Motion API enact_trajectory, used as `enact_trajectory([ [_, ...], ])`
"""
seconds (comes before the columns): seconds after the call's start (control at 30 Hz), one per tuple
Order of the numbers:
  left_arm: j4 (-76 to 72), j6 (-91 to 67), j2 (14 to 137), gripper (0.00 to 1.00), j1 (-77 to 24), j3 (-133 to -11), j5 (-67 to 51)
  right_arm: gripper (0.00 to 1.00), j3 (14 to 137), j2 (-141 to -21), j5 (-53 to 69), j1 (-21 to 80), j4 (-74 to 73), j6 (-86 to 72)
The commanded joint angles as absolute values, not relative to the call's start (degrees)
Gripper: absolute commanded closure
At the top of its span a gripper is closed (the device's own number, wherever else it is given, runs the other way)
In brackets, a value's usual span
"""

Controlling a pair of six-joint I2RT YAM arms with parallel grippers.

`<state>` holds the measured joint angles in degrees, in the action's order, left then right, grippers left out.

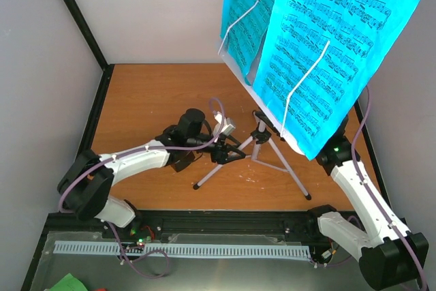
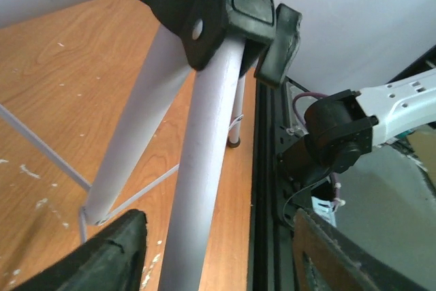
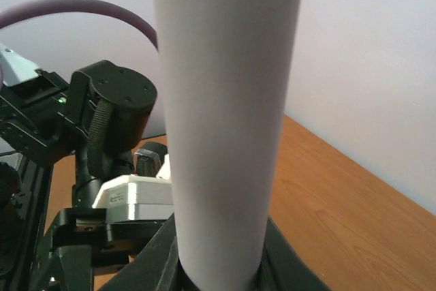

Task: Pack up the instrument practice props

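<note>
The grey tripod music stand point(image 1: 261, 135) stands on the wooden table, and its tray holds two cyan sheet-music pages point(image 1: 340, 46) high at the back right. My left gripper point(image 1: 226, 152) is low by the tripod hub. In the left wrist view its jaws point(image 2: 218, 257) are open around one grey leg point(image 2: 204, 168), with a gap on the right side. In the top view my right gripper is hidden behind the pages. In the right wrist view it point(image 3: 221, 264) is shut on the stand's upright grey tube point(image 3: 225, 100).
A black rail point(image 1: 225, 219) runs along the table's near edge, with a white slotted cable duct point(image 1: 184, 250) below it. White walls with black posts point(image 1: 75, 11) close the table at the left, back and right. My right arm's base point(image 2: 334, 138) sits just past the rail.
</note>
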<state>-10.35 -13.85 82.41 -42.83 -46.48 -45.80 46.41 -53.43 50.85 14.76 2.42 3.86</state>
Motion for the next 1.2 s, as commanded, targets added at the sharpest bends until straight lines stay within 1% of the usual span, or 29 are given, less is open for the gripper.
enact_trajectory([
  [0.0,-14.05,-12.05,85.22,0.45,-44.41,-50.97,-50.44,0.97,46.54,-53.82,55.86,14.91,6.15,0.56],
  [0.17,-15.28,-12.11,86.87,0.65,-44.56,-51.15,-51.5,0.97,46.89,-54.11,55.86,14.9,5.2,1.53],
  [0.23,-15.7,-12.21,87.43,0.74,-44.56,-51.3,-51.89,0.97,46.84,-54.09,55.77,14.85,5.29,1.57],
  [0.37,-15.61,-12.06,87.63,0.95,-44.54,-51.21,-50.44,0.97,46.76,-53.66,54.19,14.85,5.05,1.5],
  [0.4,-15.57,-11.98,87.5,0.99,-44.54,-50.97,-49.72,0.95,46.68,-53.39,53.51,14.89,4.89,1.49],
  [0.43,-15.55,-11.89,87.19,0.99,-44.56,-50.67,-48.77,0.91,46.55,-52.96,52.82,14.9,4.64,1.57],
  [0.47,-15.62,-11.9,86.79,1.0,-44.56,-50.29,-47.57,0.79,46.44,-52.54,52.02,14.86,4.38,1.71],
  [0.5,-15.84,-12.09,86.23,1.0,-44.56,-49.7,-45.97,0.6,46.22,-52.04,50.98,14.91,4.24,1.61],
  [0.53,-16.33,-12.55,85.46,1.0,-44.56,-49.07,-44.07,0.43,45.76,-51.43,49.5,14.9,4.14,1.46],
  [0.57,-16.82,-13.17,84.59,1.0,-44.54,-48.35,-41.76,0.31,45.34,-50.71,48.06,14.87,4.11,1.3],
  [0.6,-17.34,-13.7,83.82,1.0,-44.54,-47.73,-39.19,0.23,44.78,-50.0,46.54,14.86,4.17,1.18],
  [0.67,-17.79,-14.96,82.21,1.0,-44.56,-46.94,-33.55,0.12,43.51,-48.14,43.08,14.87,4.41,0.6],
  [0.73,-17.69,-15.81,81.31,1.0,-44.56,-47.0,-28.01,0.06,41.85,-46.05,39.44,14.87,5.29,-0.26],
  [0.83,-17.05,-17.19,80.93,1.0,-44.33,-47.8,-17.75,0.0,39.27,-42.33,33.87,14.85,6.2,-1.77],
  [1.0,-17.89,-18.13,82.89,1.0,-42.36,-49.67,-7.57,0.0,35.98,-35.61,24.86,14.89,4.01,-4.1],
  [1.17,-19.16,-17.1,86.61,1.0,-38.88,-52.56,-4.61,0.0,34.35,-30.77,18.16,14.85,-3.64,-5.68],
])
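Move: A leg of the music stand already lies between the left hand's open fingers, about 2 cm to the right and 1 cm ahead; the stand's hub is some 5 cm right, 2 cm ahead and 7 cm higher. The metronome is roughly 18 cm to its left, level with it and 9 cm lower. The right hand still grips the pole at its hand point, with that leg's grasp spot about 6 cm left, 3 cm back and 14 cm below it. Left hand pinches the leg and swings it 10 cm forward; right releases the pole, backing 6 cm right. ##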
